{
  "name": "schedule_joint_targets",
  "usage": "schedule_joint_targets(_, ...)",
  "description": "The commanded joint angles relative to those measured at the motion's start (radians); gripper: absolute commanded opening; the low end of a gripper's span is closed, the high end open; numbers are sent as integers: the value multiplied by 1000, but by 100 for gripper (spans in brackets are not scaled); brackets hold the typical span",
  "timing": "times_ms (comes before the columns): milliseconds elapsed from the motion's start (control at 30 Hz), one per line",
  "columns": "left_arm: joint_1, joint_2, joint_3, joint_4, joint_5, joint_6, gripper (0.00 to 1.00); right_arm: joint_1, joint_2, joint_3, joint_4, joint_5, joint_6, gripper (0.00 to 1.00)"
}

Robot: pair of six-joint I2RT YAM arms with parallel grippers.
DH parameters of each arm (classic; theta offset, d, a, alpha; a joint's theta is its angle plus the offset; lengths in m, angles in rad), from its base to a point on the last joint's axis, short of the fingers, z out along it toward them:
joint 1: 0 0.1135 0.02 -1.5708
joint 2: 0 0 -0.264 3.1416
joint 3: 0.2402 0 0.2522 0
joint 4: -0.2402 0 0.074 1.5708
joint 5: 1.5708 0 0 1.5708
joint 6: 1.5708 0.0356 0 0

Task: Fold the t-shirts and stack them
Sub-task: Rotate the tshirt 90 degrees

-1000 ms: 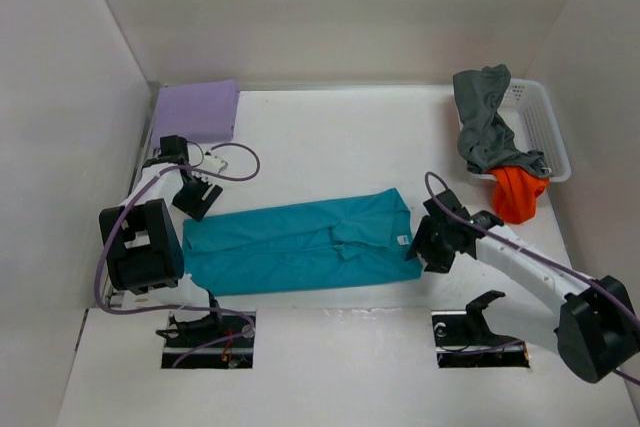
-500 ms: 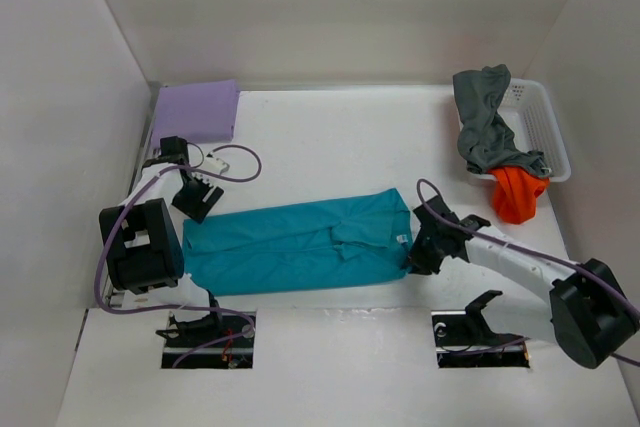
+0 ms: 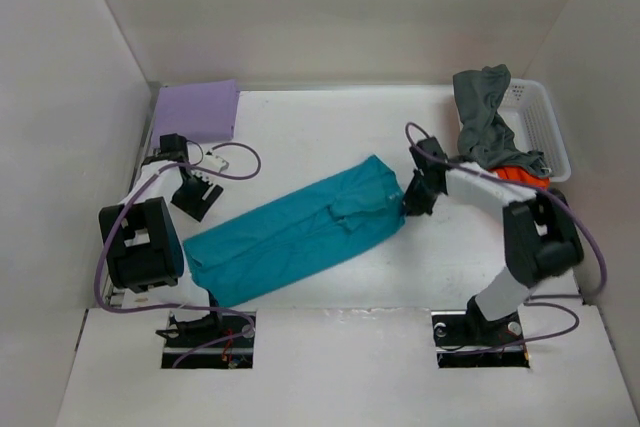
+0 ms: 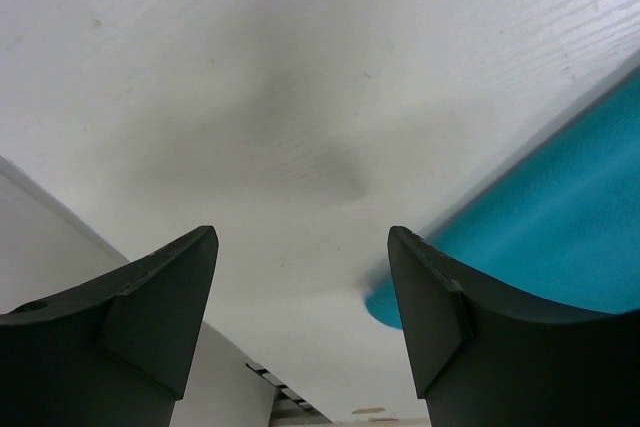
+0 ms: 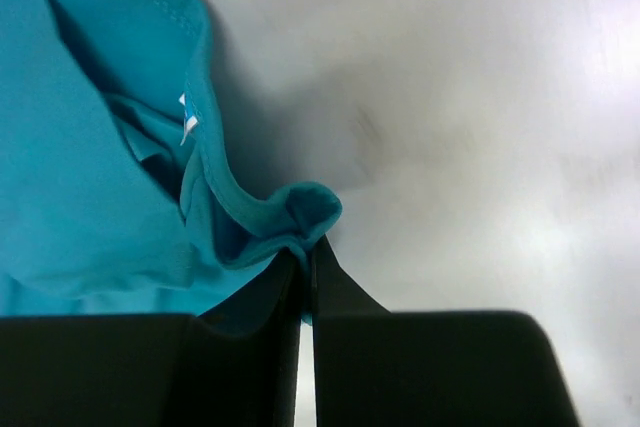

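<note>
A teal t-shirt (image 3: pixel 300 232), folded into a long strip, lies slanted across the middle of the table. My right gripper (image 3: pixel 408 199) is shut on its right end, where a bunched teal hem (image 5: pixel 300 217) sticks out between the fingertips. My left gripper (image 3: pixel 196 195) hovers open above the table just past the strip's left end, with nothing between its fingers (image 4: pixel 160 307); a teal edge (image 4: pixel 560 247) shows to its right. A folded lavender t-shirt (image 3: pixel 196 110) rests at the back left corner. A dark grey t-shirt (image 3: pixel 482 125) drapes over the basket, an orange t-shirt (image 3: pixel 516 176) peeking out below it.
A white mesh basket (image 3: pixel 540 127) stands at the back right against the wall. White walls close in the table on three sides. A purple cable (image 3: pixel 232 162) loops by the left arm. The right arm's elbow (image 3: pixel 540 237) rises near the basket.
My right gripper closed on the teal shirt's right end and dragged it toward the back, swinging the strip from level to slanted. The left gripper stayed put.
</note>
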Motion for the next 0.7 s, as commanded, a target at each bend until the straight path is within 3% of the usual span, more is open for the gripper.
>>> schedule_joint_targets(0,-28,17,80,-9,23,-36,68,-64,199,272,49,35,-191,3)
schedule_joint_targets(67,-55,36,109,-18,21,-63,68,-101,370,512,22,34,-255,3)
schedule_joint_targets(167,-109,66,145,-31,21,-109,68,-124,679,1028,-110,52,-338,6)
schedule_joint_targets(233,-143,85,160,-32,21,-144,68,-121,896,1462,-226,57,-371,19)
schedule_joint_targets(267,-158,93,166,-35,21,-160,68,-121,989,1659,-274,52,-374,31)
schedule_joint_targets(300,-170,99,172,-40,21,-174,68,-121,1050,1808,-305,53,-366,43)
schedule_joint_targets(333,-180,102,175,-48,21,-187,68,-121,1071,1866,-320,53,-348,48)
schedule_joint_targets(400,-197,103,179,-63,32,-209,67,-127,993,1741,-310,58,-337,54)
schedule_joint_targets(467,-212,93,168,-66,47,-221,67,-127,846,1479,-231,69,-371,57)
schedule_joint_targets(567,-235,74,137,-57,82,-229,67,-114,512,961,16,99,-412,59)
schedule_joint_targets(667,-261,59,110,-51,107,-258,66,-68,225,568,164,93,-327,61)
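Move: The right fingers already pinch the near right corner of the teal t-shirt, whose middle lies about 32 cm left and 6 cm back; the table's far edge is some 35 cm straight ahead. The grey cloth hangs on the basket about 26 cm ahead and 22 cm right. From my open left hand, the teal shirt's middle is 27 cm right and 7 back, and the folded purple t-shirt 26 cm straight ahead. With my right hand still pinching the teal shirt's corner, I sweep fast straight forward about 35 cm to the table's far edge, rising a little and tipping the fingers outward. I open them as I near the edge, let go and draw back some 14 cm, ending beside the shirt's right side. My left hand, open and empty, shifts about 9 cm right and slightly forward, low over the bare table. ##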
